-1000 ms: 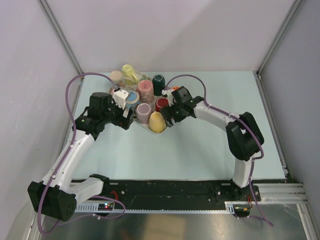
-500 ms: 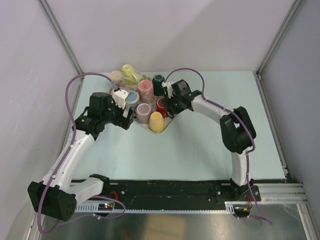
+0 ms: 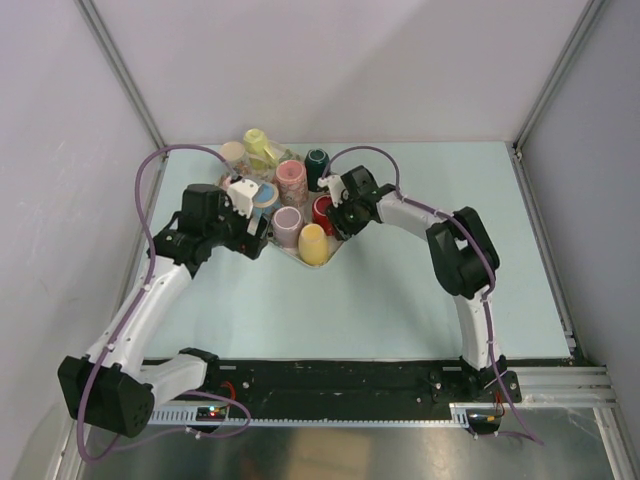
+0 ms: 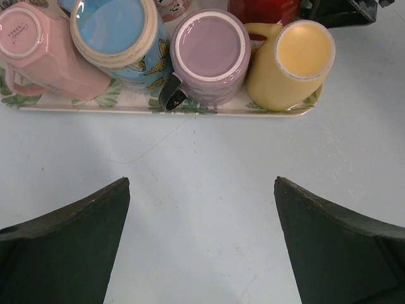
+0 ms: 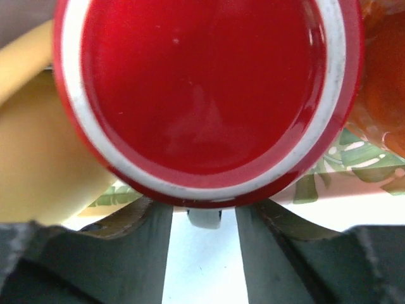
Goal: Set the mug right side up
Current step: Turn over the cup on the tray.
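Note:
A red mug [image 5: 202, 95] stands upside down on the leaf-print tray [image 4: 190, 107], its white-ringed base facing the right wrist camera; it shows in the top view [image 3: 322, 208] too. My right gripper [image 5: 204, 212] is open and pressed close against the mug. Its fingers [image 5: 145, 253] sit either side of the mug's white handle [image 5: 205, 218] with a small gap on each side. In the top view the right gripper [image 3: 336, 212] is at the mug's right side. My left gripper [image 4: 201, 183] is open and empty over bare table just in front of the tray.
Other upside-down mugs crowd the tray: purple [image 4: 211, 47], yellow [image 4: 297, 60], blue [image 4: 114, 28] and pink [image 4: 38, 50]. The yellow one [image 3: 314, 243] touches the red mug's left in the right wrist view. More cups [image 3: 317, 165] stand behind. The walls are close at the back.
My right gripper has moved from beside the yellow mug back and up against the red mug, and the right elbow has swung left. The left arm has barely moved.

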Robot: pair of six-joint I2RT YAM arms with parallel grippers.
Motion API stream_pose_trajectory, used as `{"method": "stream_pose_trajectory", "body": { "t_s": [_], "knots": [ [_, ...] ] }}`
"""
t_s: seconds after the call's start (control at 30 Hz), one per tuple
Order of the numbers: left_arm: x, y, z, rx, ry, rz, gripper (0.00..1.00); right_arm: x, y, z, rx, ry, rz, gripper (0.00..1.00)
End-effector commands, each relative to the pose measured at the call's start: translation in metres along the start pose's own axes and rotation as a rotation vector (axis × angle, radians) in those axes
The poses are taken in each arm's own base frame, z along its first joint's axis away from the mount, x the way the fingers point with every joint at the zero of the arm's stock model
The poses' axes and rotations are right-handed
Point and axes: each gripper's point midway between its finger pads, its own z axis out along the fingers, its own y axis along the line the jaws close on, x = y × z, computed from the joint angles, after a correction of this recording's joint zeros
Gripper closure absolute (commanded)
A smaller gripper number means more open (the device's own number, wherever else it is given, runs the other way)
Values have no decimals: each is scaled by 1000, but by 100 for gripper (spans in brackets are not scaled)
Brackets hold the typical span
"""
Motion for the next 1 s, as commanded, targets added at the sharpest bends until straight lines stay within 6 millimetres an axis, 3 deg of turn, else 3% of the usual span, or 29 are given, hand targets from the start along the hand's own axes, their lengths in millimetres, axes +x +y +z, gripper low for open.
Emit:
{"method": "stream_pose_trajectory", "body": {
  "t_s": [0.0,0.13,0.2,0.33,0.43,0.63,0.77,0.97],
  "knots": [
    [-16,-1,-2,14,-38,3,0,-21,-10,2,13,-59,-52,59],
    [-18,0,0,16,-37,16,0,-19,-6,1,15,-51,-96,89],
    [-21,-1,1,27,-39,29,0,-21,-5,-8,21,-61,-105,97],
    [-26,-7,2,72,-55,87,0,-27,-1,-43,13,-106,-87,100],
    [-32,-11,1,98,-73,151,0,-33,13,-81,-51,-151,-67,100],
    [-44,-10,13,65,-142,366,1,-26,27,-139,-204,-188,17,100],
    [-77,-16,23,7,-307,515,1,-18,33,-168,-417,-204,183,100],
    [-125,-49,32,-68,-606,795,0,-7,57,-203,-769,-227,328,100]
  ]
}}
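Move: The right hand is down beside the upside-down red mug, half-open fingers either side of its handle; the mug's middle is about 4 cm ahead and 4 cm left, roughly level. The yellow mug stands some 7 cm left and 2 cm back, the orange one about 9 cm ahead and 1 cm right, the lilac one 12 cm left and 2 cm ahead. From the open left hand the red mug lies about 10 cm ahead, 14 cm right and 15 cm below. Sinking barely 1 cm, the right hand shuts its fingers on the red mug's handle, then lifts about 13 cm while drawing back and right, away from the yellow mug, and rolls some 30 degrees so its left side rises. Late on, the left hand, still open, swings right and forward about 8 cm, turning clockwise and tipping its fingers up. ##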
